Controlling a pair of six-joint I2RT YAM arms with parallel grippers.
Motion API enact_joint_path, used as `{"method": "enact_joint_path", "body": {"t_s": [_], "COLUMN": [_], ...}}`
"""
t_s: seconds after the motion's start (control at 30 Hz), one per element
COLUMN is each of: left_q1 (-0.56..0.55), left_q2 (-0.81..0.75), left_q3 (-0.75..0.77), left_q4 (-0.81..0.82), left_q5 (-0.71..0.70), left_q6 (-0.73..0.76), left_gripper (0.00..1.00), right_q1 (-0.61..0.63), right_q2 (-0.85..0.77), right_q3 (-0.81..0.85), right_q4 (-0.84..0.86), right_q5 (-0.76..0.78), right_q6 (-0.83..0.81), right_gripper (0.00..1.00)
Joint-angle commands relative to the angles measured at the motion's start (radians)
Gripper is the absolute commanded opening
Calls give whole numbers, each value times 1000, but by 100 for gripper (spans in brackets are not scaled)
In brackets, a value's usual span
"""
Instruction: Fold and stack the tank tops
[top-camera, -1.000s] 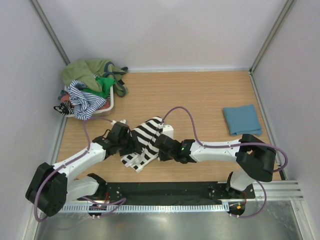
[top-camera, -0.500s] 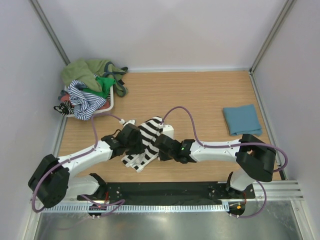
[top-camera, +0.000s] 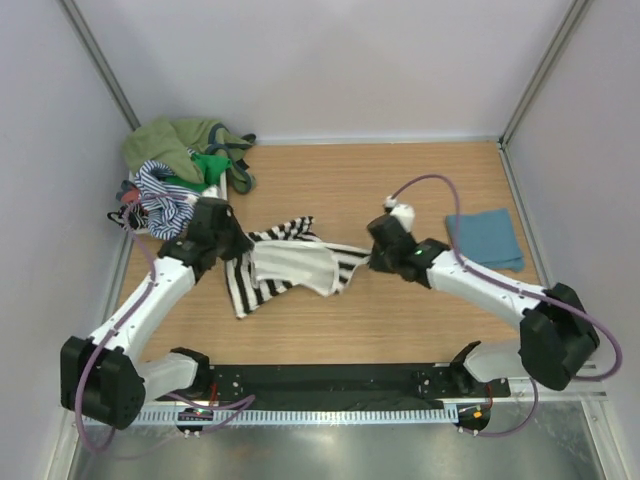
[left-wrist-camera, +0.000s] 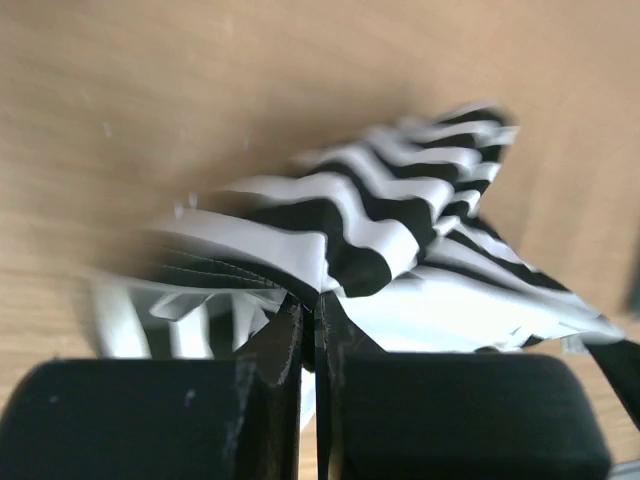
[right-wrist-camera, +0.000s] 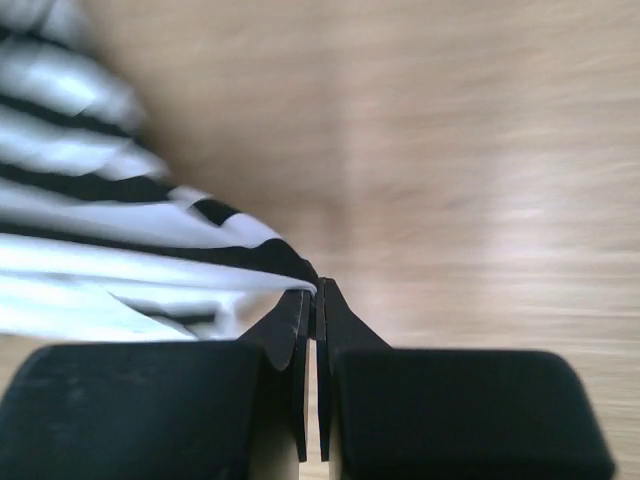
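Observation:
The black-and-white striped tank top (top-camera: 290, 265) hangs stretched between both grippers above the table's middle, its white inside showing in a sagging fold. My left gripper (top-camera: 243, 243) is shut on its left end; in the left wrist view the striped cloth (left-wrist-camera: 380, 235) bunches at the closed tips (left-wrist-camera: 316, 298). My right gripper (top-camera: 368, 255) is shut on its right end, and the right wrist view shows the stripes (right-wrist-camera: 120, 220) pinched at its tips (right-wrist-camera: 316, 288). The teal-blue tank top (top-camera: 485, 238) lies folded at the right.
A heap of olive, green and thin-striped tops (top-camera: 178, 175) fills a white basket (top-camera: 222, 207) in the back left corner. Light walls close off the wooden table (top-camera: 400, 180) on three sides. The arm bases stand on a black rail (top-camera: 330, 382) at the near edge.
Both arms have swung apart, the left to the back left and the right to the right. The left gripper has shut on the striped top, which is now pulled out wide between them.

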Motion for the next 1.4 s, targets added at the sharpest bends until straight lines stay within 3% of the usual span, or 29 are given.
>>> {"method": "enact_joint_path", "body": {"t_s": [0.0, 0.1, 0.23, 0.37, 0.63, 0.73, 0.8, 0.9, 1.0, 1.2, 1.37], "left_q1": [142, 204, 206, 206, 207, 207, 206, 206, 207, 210, 219], "left_q2": [-61, -65, -90, -185, -335, -318, -287, -241, -203, -160, -154], "left_q3": [125, 264, 299, 192, -95, -180, -215, -218, -211, -209, -204], "left_q4": [-39, -104, -152, -157, -106, -45, 21, 65, 88, 136, 159], "left_q5": [111, 165, 266, 335, 331, 345, 391, 395, 374, 329, 309], "left_q6": [28, 24, 32, 25, 4, -27, -53, -54, -57, -96, -117], "left_gripper": [0, 0, 0, 0, 4, 5, 3, 2, 2, 1, 0], "right_q1": [-201, -288, -294, -296, -296, -297, -296, -285, -198, 133, 200], "right_q2": [-120, -149, -199, -268, -351, -335, -321, -344, -338, -155, 0], "right_q3": [85, 217, 311, 224, 26, 14, 1, -60, -92, 19, 38], "right_q4": [-121, -206, -283, -286, -266, -266, -254, -127, -57, -22, 65], "right_q5": [21, -4, -19, -113, -93, -70, -103, -289, -421, -302, -278], "right_q6": [-135, -211, -258, -268, -231, -191, -188, -180, -179, -140, -87], "right_gripper": [1, 1, 1, 1, 8, 45, 49, 49, 49, 53, 56]}}
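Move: The striped tank top hangs between my two hands. The bare table spot I am bringing it down on lies about 14 cm right of my left hand, 9 cm back and 10 cm below. From my right hand, that spot is some 11 cm left, 6 cm back and 6 cm down. The laundry basket is roughly 12 cm left of my left hand and 10 cm farther out; the folded blue tank top lies 26 cm right of my right hand and 5 cm ahead. I flick both hands up some 13 cm and a little forward, drawing them apart, then sweep back and down with the striped tank top. My left hand keeps its pinch, ending slightly back of and below where it began; my right opens on the way down, lets go, then swings back and about 17 cm left over the near side of the cloth, turning counter-clockwise. ##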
